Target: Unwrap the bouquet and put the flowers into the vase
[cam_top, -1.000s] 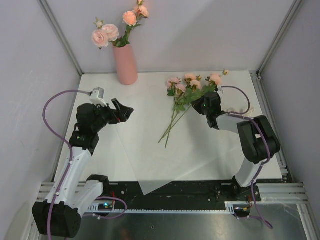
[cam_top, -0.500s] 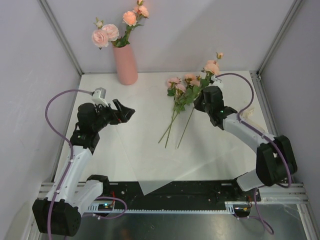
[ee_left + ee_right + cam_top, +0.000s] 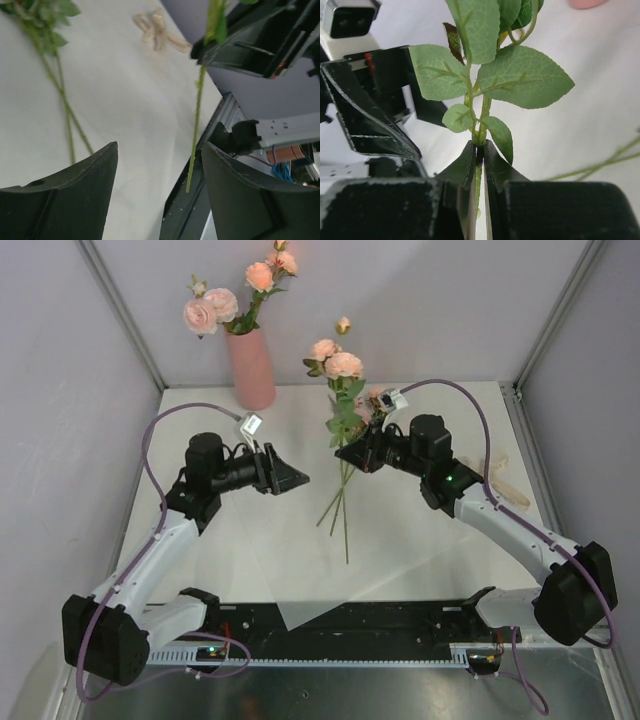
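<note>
The salmon-pink vase [image 3: 250, 368] stands at the back left with several roses in it. My right gripper [image 3: 346, 453] [image 3: 479, 148] is shut on the stem of one of the flowers [image 3: 336, 360], which it holds upright above the table. The stem's lower end [image 3: 196, 125] hangs free. Level with that stem, my left gripper [image 3: 298, 478] [image 3: 159, 146] is open and points right. The stem's tip shows between its fingers [image 3: 75, 195], touching neither. Two more flowers [image 3: 340, 498] [image 3: 59, 95] lie on the table below. No wrapped bouquet is in view.
The unfolded translucent paper [image 3: 300, 580] lies flat across the table's middle, reaching over the front edge. The cream ribbon [image 3: 500, 480] [image 3: 157, 32] lies at the right side. Grey walls and metal frame posts close in the table on three sides.
My right gripper has lifted one rose off the table and carried it left, turning it upright. My left arm has swung right toward the hanging stem, and its jaws have narrowed somewhat.
</note>
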Controlling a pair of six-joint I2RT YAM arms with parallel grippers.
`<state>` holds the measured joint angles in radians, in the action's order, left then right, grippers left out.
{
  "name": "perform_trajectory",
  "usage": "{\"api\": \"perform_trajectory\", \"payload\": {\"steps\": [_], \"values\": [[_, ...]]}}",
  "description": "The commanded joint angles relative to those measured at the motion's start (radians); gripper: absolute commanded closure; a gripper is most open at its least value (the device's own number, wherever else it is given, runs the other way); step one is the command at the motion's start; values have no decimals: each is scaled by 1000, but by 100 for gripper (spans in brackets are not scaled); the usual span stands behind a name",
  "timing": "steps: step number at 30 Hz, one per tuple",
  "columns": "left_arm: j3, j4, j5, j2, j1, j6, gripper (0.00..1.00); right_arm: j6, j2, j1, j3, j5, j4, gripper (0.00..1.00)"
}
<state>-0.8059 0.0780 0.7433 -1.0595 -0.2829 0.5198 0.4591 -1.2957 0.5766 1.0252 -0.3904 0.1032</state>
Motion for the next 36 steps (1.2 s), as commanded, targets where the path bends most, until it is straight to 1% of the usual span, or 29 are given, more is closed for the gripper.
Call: {"api": "perform_trajectory", "payload": {"steps": [1, 7, 11, 14, 17, 21, 26, 32, 34, 36], "values": [[-53, -108, 44, 50, -62, 33, 28, 64, 20, 45, 3, -108, 157, 100], [-25, -190, -19, 82, -119, 71, 30, 131, -6, 97, -17, -105, 264, 100], [-12, -228, -28, 71, -144, 96, 35, 166, -23, 119, -22, -100, 312, 100], [-10, -253, -30, 64, -155, 113, 43, 179, -31, 133, -25, -92, 329, 100], [-9, -273, -30, 61, -161, 129, 48, 187, -35, 143, -26, -89, 339, 100], [-3, -286, -32, 51, -167, 138, 58, 182, -43, 147, -29, -86, 345, 100], [3, -289, -30, 29, -172, 147, 60, 187, -46, 148, -34, -84, 359, 100], [-5, -296, -14, 13, -175, 153, 71, 190, -44, 148, -36, -86, 371, 100], [-7, -298, -7, 8, -176, 153, 79, 189, -43, 148, -35, -86, 372, 100], [-7, -301, -1, 3, -176, 154, 92, 189, -42, 149, -35, -88, 372, 100]]}}
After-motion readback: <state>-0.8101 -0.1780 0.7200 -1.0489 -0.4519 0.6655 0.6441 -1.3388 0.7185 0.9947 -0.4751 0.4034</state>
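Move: The held rose's stem, just below the right fingers, stands about 11 cm to the left gripper's right, 2 cm ahead and 2 cm higher. From that gripper the vase is roughly 40 cm ahead and 14 cm left, the loose roses about 24 cm ahead and 14 cm right, down on the table. For the right hand, the left gripper lies some 11 cm left, 3 cm back and 4 cm lower. Bring the left gripper up and to its right, about 5 cm each way and a little back, then shut its open fingers round the stem just below the right fingers. Meanwhile carry the rose some 6 cm left, 5 cm back and 4 cm up with the right hand to meet it, turning that wrist nearly 20 degrees; hold it there and keep its pinch. ##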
